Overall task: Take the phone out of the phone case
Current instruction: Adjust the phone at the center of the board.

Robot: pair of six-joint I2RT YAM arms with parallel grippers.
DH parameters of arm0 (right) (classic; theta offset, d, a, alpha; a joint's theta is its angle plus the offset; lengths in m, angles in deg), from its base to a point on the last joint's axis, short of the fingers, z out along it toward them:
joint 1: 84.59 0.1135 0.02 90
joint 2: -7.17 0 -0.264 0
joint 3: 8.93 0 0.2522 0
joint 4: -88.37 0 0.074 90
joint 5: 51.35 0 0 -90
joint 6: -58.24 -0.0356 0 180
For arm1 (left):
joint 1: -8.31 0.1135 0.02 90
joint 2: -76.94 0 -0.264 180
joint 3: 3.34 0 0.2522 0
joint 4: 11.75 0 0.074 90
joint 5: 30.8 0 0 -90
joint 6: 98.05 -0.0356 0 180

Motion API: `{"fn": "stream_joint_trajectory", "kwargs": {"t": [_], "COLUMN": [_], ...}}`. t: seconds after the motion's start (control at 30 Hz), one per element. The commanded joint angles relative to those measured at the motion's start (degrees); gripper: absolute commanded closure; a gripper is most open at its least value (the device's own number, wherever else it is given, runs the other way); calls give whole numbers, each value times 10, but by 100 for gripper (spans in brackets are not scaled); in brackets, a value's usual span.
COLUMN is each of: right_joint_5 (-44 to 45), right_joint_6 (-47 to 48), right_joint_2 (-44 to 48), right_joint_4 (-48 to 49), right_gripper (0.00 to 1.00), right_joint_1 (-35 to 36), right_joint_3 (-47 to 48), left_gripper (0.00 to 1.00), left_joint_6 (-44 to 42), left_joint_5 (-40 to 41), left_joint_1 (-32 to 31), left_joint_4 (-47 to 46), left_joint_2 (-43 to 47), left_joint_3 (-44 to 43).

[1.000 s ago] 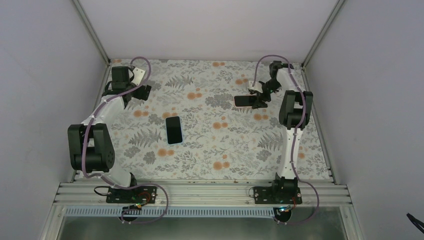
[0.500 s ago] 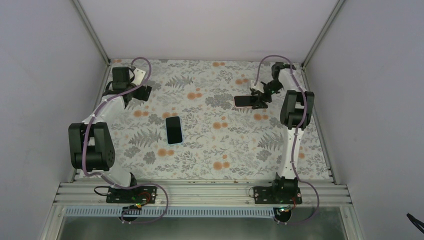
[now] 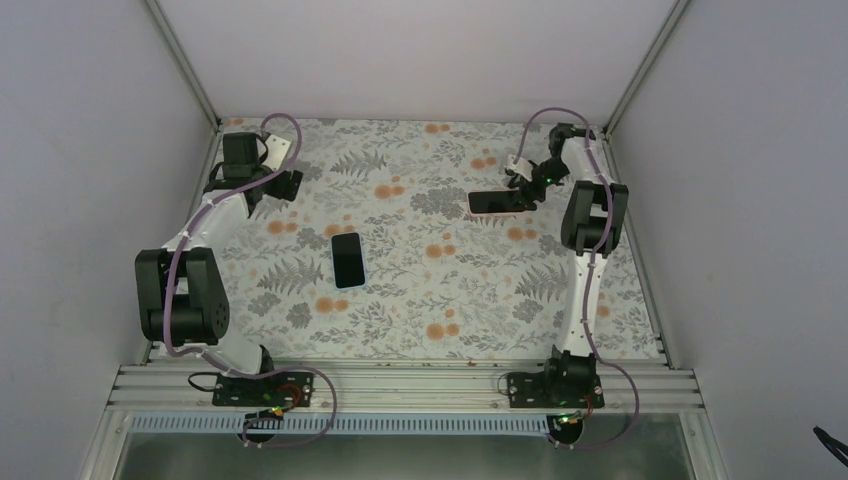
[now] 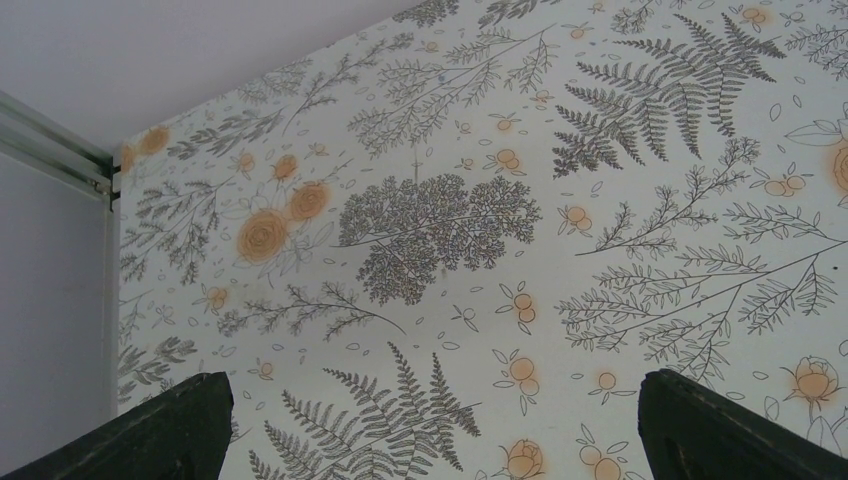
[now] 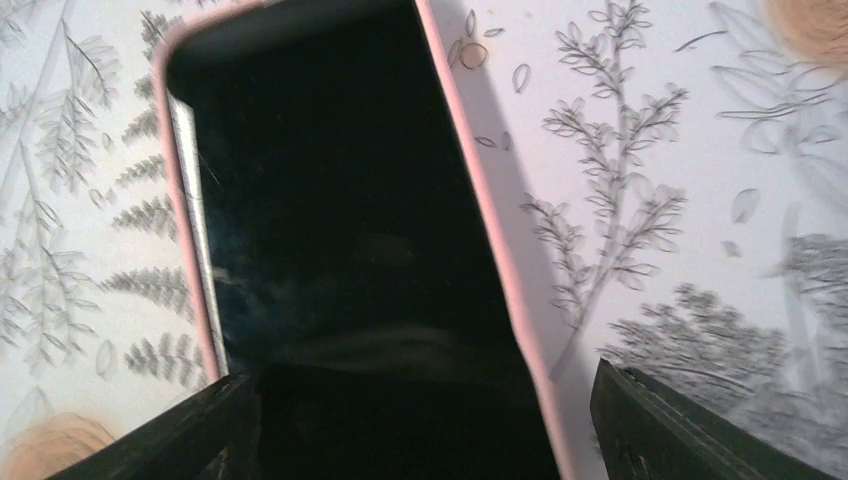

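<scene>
A pink phone case (image 3: 495, 202) lies flat at the far right of the table with a glossy black phone face (image 5: 330, 200) inside it. A silver strip shows along the case's inner left edge. My right gripper (image 3: 530, 186) is open at the case's right end. In the right wrist view its fingers (image 5: 420, 380) stand on either side of the case's near end, and I cannot tell whether they touch it. My left gripper (image 3: 284, 186) is open and empty at the far left, over bare cloth (image 4: 432, 390).
A second black phone-like slab with a pale rim (image 3: 347, 259) lies flat left of the middle of the floral cloth (image 3: 430, 290). Grey walls close in the back and both sides. Metal rails (image 3: 400, 385) run along the near edge.
My right gripper has drawn back slightly to the right and far side, still at the end of the pink case. The case has stayed put. The left arm has not moved.
</scene>
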Motion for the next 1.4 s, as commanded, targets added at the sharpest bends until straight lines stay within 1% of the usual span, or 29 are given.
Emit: {"fn": "stream_joint_trajectory", "kwargs": {"t": [0.0, 0.1, 0.2, 0.3, 0.37, 0.4, 0.5, 0.53, 0.6, 0.63, 0.7, 0.73, 0.87, 0.93, 1.0, 1.07, 1.1, 1.13, 1.17, 1.2, 1.23, 1.3, 1.33, 1.37], "right_joint_5": [-5, 4, 18, 35, 41, 43, 52, 35, 4, -14, -68, -90, -145, -132, -94, -41, -17, 4, 18, 40, 59, 96, 102, 101], "right_joint_6": [-39, -50, -49, -40, -42, -49, -77, -73, -34, -21, -21, -19, 22, 43, 14, 2, -1, 1, 13, -4, -12, 7, 16, 20], "right_joint_2": [-13, 3, 44, 102, 142, 166, 246, 277, 338, 358, 369, 367, 373, 383, 385, 357, 332, 304, 273, 248, 235, 237, 245, 253], "right_joint_4": [-17, -18, -18, -18, -18, -19, -19, -19, -19, -18, -18, -18, -17, -2, 60, 71, 59, 31, -4, -16, -17, -18, -17, -17], "right_gripper": [15, 14, 17, 19, 18, 17, 10, 10, 10, 10, 12, 13, 12, 10, 10, 10, 16, 28, 50, 71, 85, 94, 96, 96], "right_joint_1": [-6, -5, -3, -2, 1, 8, 62, 83, 121, 126, 111, 91, 25, 7, 4, 4, 3, 2, 3, 4, 6, 9, 10, 9], "right_joint_3": [-12, -52, -124, -224, -294, -346, -459, -495, -547, -547, -507, -482, -406, -390, -383, -359, -326, -294, -263, -245, -248, -290, -313, -329], "left_gripper": [0, 0, 0, 0, 0, 0, 0, 0, 0, 0, 0, 0, 0, 0, 0, 0, 0, 0, 0, 0, 0, 0, 0, 0], "left_joint_6": [-7, -6, -5, -6, -9, -10, -13, -13, -12, -11, -9, -9, -19, -31, -37, -37, -34, -32, -31, -31, -32, -35, -36, -36], "left_joint_5": [-5, -11, -15, -19, -23, -24, -25, -25, -25, -26, -29, -31, -27, -18, -5, 6, 10, 11, 12, 12, 14, 26, 33, 39], "left_joint_1": [3, 3, 3, 3, 3, 3, 3, 3, 3, 4, 3, 3, 2, 2, 2, 2, 2, 2, 2, 1, 0, -1, -1, -2], "left_joint_4": [10, 12, 16, 17, 17, 17, 15, 14, 11, 8, 7, 8, 9, 2, -9, -16, -17, -18, -18, -15, -10, 7, 17, 26], "left_joint_2": [21, 28, 33, 42, 49, 51, 52, 52, 50, 47, 40, 35, 30, 30, 24, 9, -2, -11, -21, -31, -40, -55, -61, -64], "left_joint_3": [1, 2, 3, 7, 13, 16, 23, 25, 27, 27, 24, 21, 14, 14, 10, -2, -11, -17, -25, -30, -36, -48, -56, -61]}}
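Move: The right hand's open fingers straddle the right end of the pink-cased phone, which lies crosswise, its middle about 4 cm to the left, level with the hand fore and aft, and some 2 cm below. The blue-cased phone lies roughly 42 cm to the left and 17 cm farther back. From the idle left hand, the pink-cased phone is about 56 cm right, 4 cm ahead and 15 cm below. Right hand sweeps back some 24 cm, dragging the pink-cased phone, rises, returns forward 15 cm and shuts empty. ##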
